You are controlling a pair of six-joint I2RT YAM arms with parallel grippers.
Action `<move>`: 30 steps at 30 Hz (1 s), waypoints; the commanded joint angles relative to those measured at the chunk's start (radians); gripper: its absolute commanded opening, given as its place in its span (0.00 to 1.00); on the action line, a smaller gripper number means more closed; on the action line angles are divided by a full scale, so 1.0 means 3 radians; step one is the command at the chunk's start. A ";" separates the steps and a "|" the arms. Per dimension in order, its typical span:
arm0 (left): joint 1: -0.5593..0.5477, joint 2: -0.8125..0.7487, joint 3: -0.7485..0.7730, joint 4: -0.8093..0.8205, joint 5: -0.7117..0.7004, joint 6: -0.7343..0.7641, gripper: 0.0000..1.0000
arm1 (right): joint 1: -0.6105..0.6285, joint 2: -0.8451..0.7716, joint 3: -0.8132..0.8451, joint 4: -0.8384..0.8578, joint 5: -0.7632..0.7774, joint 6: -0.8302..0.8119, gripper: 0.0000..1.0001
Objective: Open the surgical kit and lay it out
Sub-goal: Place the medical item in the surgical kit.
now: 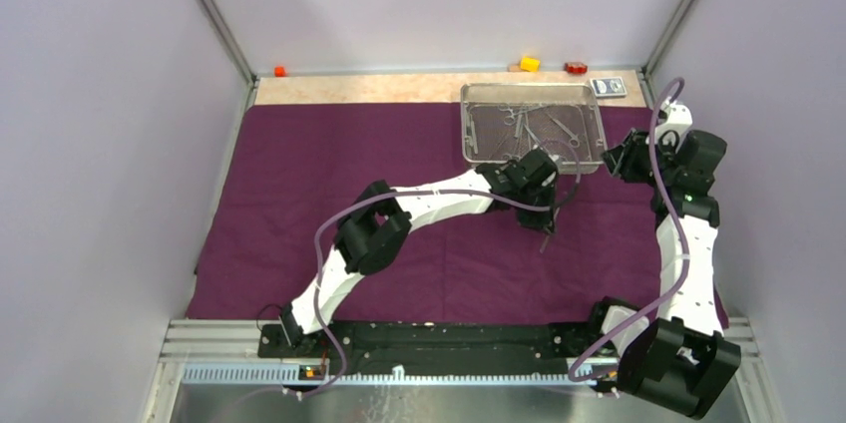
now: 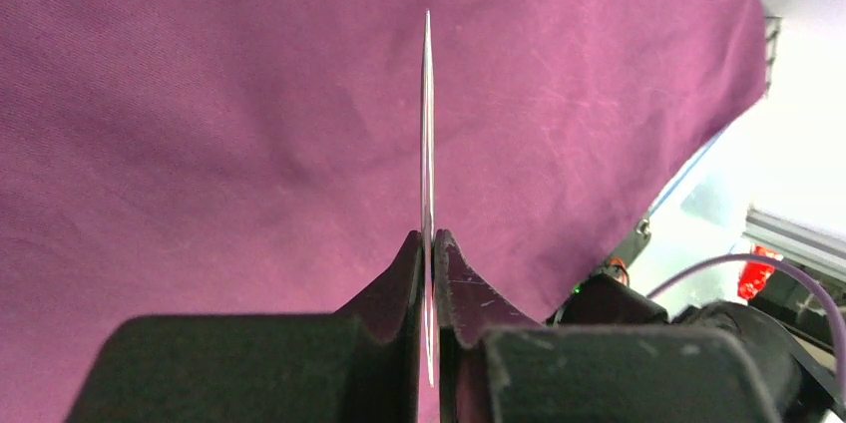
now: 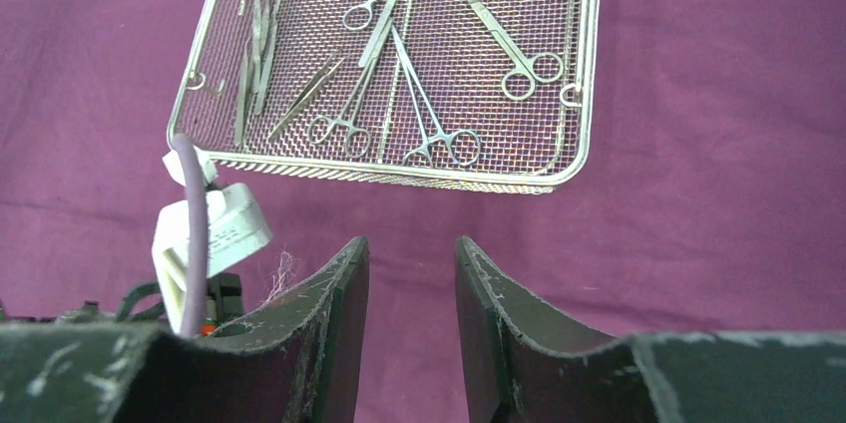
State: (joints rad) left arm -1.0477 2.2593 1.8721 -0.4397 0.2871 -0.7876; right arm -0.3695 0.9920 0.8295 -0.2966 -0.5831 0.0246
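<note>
The dark purple cloth wrap (image 1: 299, 194) lies spread flat over the table. The silver wire-mesh tray (image 1: 465, 124) stands on its far right part. Ring-handled clamps (image 3: 429, 114) and tweezers (image 3: 249, 64) lie inside the tray (image 3: 589, 64). My left gripper (image 1: 544, 211) hovers over the cloth just in front of the tray. It is shut on a slim steel instrument (image 2: 427, 124), seen edge-on as a thin pointed blade above the cloth (image 2: 200, 94). My right gripper (image 3: 410, 240) stands open and empty over the cloth (image 3: 718, 144), just right of the tray's near corner (image 1: 614, 159).
A bare wooden strip (image 1: 349, 89) runs behind the cloth. Along the back edge sit an orange block (image 1: 280, 71), a yellow block (image 1: 530, 64), a red block (image 1: 576, 68) and a blue-white card packet (image 1: 609, 86). Walls and metal frame posts close in both sides.
</note>
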 commanded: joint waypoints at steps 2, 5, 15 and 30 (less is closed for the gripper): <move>-0.0080 0.0215 0.0106 -0.0197 -0.0380 -0.0097 0.01 | -0.0001 -0.0003 0.0004 0.0094 -0.0085 -0.0062 0.37; -0.0078 0.0229 0.0098 -0.0246 -0.0535 -0.0087 0.01 | 0.0002 -0.0014 -0.0013 0.0110 -0.0105 -0.0062 0.37; -0.0138 0.0249 0.0108 -0.0319 -0.0732 -0.0195 0.14 | -0.0001 0.0078 -0.0014 0.0097 -0.0162 -0.0062 0.38; -0.0173 0.0172 -0.0022 -0.0234 -0.0781 -0.0103 0.41 | 0.0003 0.0149 -0.0009 0.0095 -0.0204 -0.0154 0.38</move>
State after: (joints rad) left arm -1.0901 2.3425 1.8851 -0.4938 0.1020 -0.8433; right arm -0.3695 1.0298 0.8246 -0.2993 -0.6235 0.0174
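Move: The left hand already holds the tweezers; the bare cloth they are going to lies almost straight beneath it, about 7 cm down and 1 cm to its left. The instrument tray's middle is some 24 cm ahead, 3 cm left and 5 cm lower, the scissors in it also about 24 cm ahead but 5 cm right, 6 cm lower. From the right hand, the laying spot is about 10 cm back, 12 cm left and 20 cm below. The tweezers are set on the cloth and let go: the left hand sinks about 6 cm in a quick drop while drifting a centimetre left, its fingers tipping some 10 degrees steeper with a slight counter-clockwise turn. Once down it stays there and gradually opens its fingers, to roughly a third of their range, clear of the tweezers on both sides. ##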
